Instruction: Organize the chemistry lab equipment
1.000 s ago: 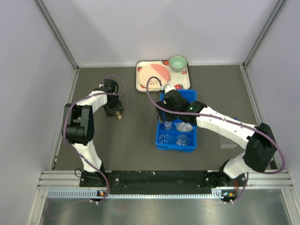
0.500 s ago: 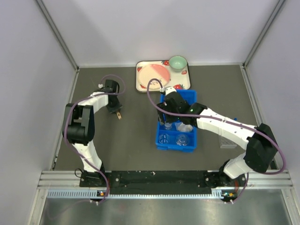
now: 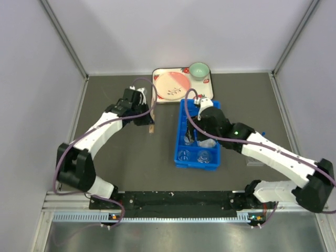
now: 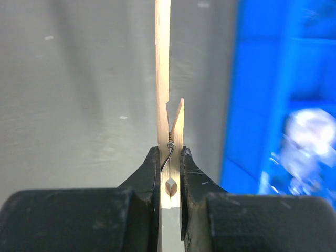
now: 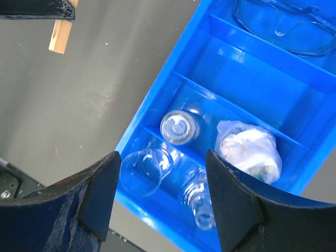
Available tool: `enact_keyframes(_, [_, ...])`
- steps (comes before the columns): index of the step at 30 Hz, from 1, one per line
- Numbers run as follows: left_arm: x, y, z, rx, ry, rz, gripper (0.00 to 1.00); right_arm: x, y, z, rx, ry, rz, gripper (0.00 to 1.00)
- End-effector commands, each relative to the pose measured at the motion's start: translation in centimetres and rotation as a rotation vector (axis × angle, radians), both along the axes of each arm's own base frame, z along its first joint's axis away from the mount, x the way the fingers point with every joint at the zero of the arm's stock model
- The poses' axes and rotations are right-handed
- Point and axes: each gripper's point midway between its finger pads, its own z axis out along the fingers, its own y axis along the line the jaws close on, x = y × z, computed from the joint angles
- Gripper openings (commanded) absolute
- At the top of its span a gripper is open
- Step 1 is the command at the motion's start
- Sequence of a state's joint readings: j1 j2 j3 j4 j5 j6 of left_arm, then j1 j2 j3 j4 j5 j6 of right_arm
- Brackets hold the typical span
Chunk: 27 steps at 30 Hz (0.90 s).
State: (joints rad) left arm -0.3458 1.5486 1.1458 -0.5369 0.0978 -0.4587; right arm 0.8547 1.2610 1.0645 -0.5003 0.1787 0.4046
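Note:
My left gripper [image 3: 148, 124] [image 4: 170, 157] is shut on a thin wooden stick [image 4: 163, 63] with a wire spring, lifted off the table just left of the blue bin [image 3: 180, 131] [image 4: 252, 105]. The stick's end [image 5: 60, 34] also shows in the right wrist view. My right gripper [image 5: 164, 178] hangs open over the bin's near compartments, nothing between its fingers. Below it lie a clear glass beaker [image 5: 146, 168], a small round vial [image 5: 178, 127] and another clear glass piece [image 5: 202, 202]. A clear tube rack [image 3: 255, 157] stands right of the bin.
A crumpled white bag [image 5: 247, 149] and clear safety goggles [image 5: 283, 23] lie in the bin's other compartments. The strawberry-print tray [image 3: 156, 90] with pink plate [image 3: 173, 84] and green bowl [image 3: 199, 70] sits at the back. Grey walls close in both sides.
The left gripper closed on the wooden stick and carried it right, toward the blue bin. The right arm shifted slightly right over the bin, jaws unchanged.

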Motion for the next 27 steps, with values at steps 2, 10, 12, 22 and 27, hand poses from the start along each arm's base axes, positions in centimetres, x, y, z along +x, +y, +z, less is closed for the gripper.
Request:
enact_keyframes(2, [-5.5, -5.8, 8.8, -0.342, -0.131, -0.383, 0.0, -2.6, -1.7, 4.1, 0.167, -0.062, -0.012, 0.67])
enact_keyframes(10, [-12.8, -9.4, 12.6, -0.741, -0.144, -0.688, 0.0, -5.5, -2.2, 8.6, 0.396, -0.13, 0.049, 0.67])
enact_keyframes(12, [-13.9, -10.4, 14.6, -0.851, -0.189, -0.757, 0.01, -5.6, -1.7, 9.8, 0.447, -0.147, 0.069, 0.67])
enact_keyframes(22, [-20.1, -10.7, 18.3, -1.236, -0.226, -0.916, 0.04, -6.0, 1.9, 10.3, 0.613, -0.107, 0.157, 0.67])
enact_keyframes(27, [-20.5, -11.1, 18.3, -1.323, -0.155, -0.906, 0.04, -5.7, 2.5, 10.8, 0.659, -0.118, 0.163, 0.67])
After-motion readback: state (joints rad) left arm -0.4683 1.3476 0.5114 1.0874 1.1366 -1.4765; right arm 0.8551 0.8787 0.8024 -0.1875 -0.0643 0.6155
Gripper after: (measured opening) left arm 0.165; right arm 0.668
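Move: The left hand already grips a wooden clamp; the open right gripper it is being brought to stands about 20 cm to its right, 9 cm back and 7 cm higher. The blue box's middle is some 25 cm right of the left hand, 4 cm back and 8 cm below. From the right hand, the clamp's middle lies about 20 cm left, 13 cm ahead and 7 cm lower; the small vial is 14 cm beneath, roughly 3 cm ahead and 2 cm left. Back, up and to the right, the left hand carries the clamp some 25 cm towards the right gripper, most of the first rise coming early, while rolling its left side far down and swinging clockwise until the fingers point across at that gripper. The right hand, still open and empty, draws up and back over the box, then shifts left and sinks slightly, rolling its left side up about 30 degrees. ##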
